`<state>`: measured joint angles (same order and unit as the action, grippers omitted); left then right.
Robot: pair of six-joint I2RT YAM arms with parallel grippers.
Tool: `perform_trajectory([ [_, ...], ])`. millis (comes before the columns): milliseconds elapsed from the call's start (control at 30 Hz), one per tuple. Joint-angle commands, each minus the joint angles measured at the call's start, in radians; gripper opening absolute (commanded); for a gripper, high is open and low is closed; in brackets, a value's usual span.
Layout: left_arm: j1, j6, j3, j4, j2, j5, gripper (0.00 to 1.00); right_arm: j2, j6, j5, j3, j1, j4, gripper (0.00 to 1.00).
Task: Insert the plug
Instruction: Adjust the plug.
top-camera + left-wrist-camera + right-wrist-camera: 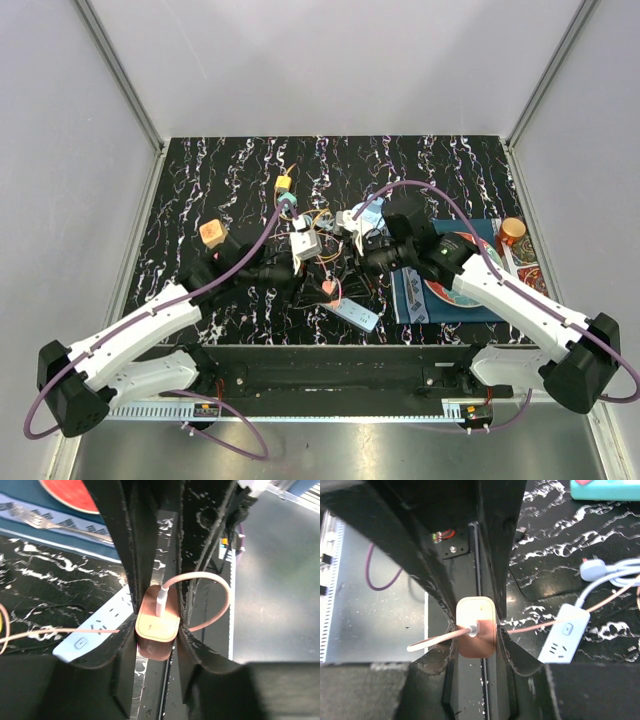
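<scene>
A pink plug [329, 288] with a pink cable hangs well above the table's near middle and a pale blue power strip [356, 315]. In the left wrist view my left gripper [157, 630] is opening around the plug [156, 625], one finger on each side. The right wrist view shows my right gripper [476, 630] shut on the same plug [481, 611] from the opposite side. The strip lies flat below the plug, to its left [100, 622] in the left wrist view and to its right [563, 640] in the right one. The plug's prongs are hidden.
White adapters and tangled cables [305, 243] sit behind the plug. An orange cube [212, 233] is at the left. A blue mat [410, 295] with a red plate [455, 270] and an orange-capped bottle [512, 232] are at the right. The table's front rail [330, 365] lies below the grippers.
</scene>
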<state>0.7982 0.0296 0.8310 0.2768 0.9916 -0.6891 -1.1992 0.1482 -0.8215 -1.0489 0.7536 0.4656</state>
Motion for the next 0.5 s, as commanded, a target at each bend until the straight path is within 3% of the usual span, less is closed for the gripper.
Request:
perform_trajectory([
  [0, -0.011, -0.023, 0.065, -0.007, -0.067, 0.212, 0.49, -0.025, 0.007, 0.123, -0.011, 0.004, 0.031, 0.0],
  [167, -0.021, 0.032, 0.025, 0.004, -0.148, 0.46, 0.78, -0.049, -0.038, 0.218, 0.05, 0.004, -0.033, 0.0],
  [267, -0.021, 0.113, -0.019, -0.007, -0.191, 0.604, 0.84, -0.04, -0.09, 0.277, 0.093, 0.004, -0.113, 0.0],
  [300, -0.022, 0.139, -0.048, -0.013, -0.208, 0.684, 0.91, -0.036, -0.11, 0.28, 0.101, 0.004, -0.146, 0.0],
  [400, -0.036, 0.268, -0.101, -0.039, -0.211, 0.828, 0.93, -0.014, -0.134, 0.254, 0.125, 0.004, -0.202, 0.0],
  [467, -0.056, 0.366, -0.112, -0.044, -0.186, 0.853, 0.93, 0.006, -0.139, 0.249, 0.136, 0.003, -0.211, 0.0],
])
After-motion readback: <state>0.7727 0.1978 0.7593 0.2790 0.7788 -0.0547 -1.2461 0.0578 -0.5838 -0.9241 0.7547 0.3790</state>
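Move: Between the two hands the plug is pinched by both, practically at each hand point. Counted from the right hand, the power strip's middle lies about 4 cm ahead, 3 cm to the right and roughly 14 cm below; from the left hand it is much the same. At table level too, the strip's coiled cable sits some 20 cm ahead and 6 cm left of the right hand, the fork some 13 cm ahead and 18 cm right of it. Letting go of the plug, the left hand spreads its fingers wide and pulls away forward and to its left, about 10 cm in all, swinging some 40 degrees counter-clockwise. Meanwhile the right hand keeps its pinch on the plug and lowers it towards the power strip, some 6–7 cm down and 3 cm forward, its fingertips dipping and turning slightly clockwise. ##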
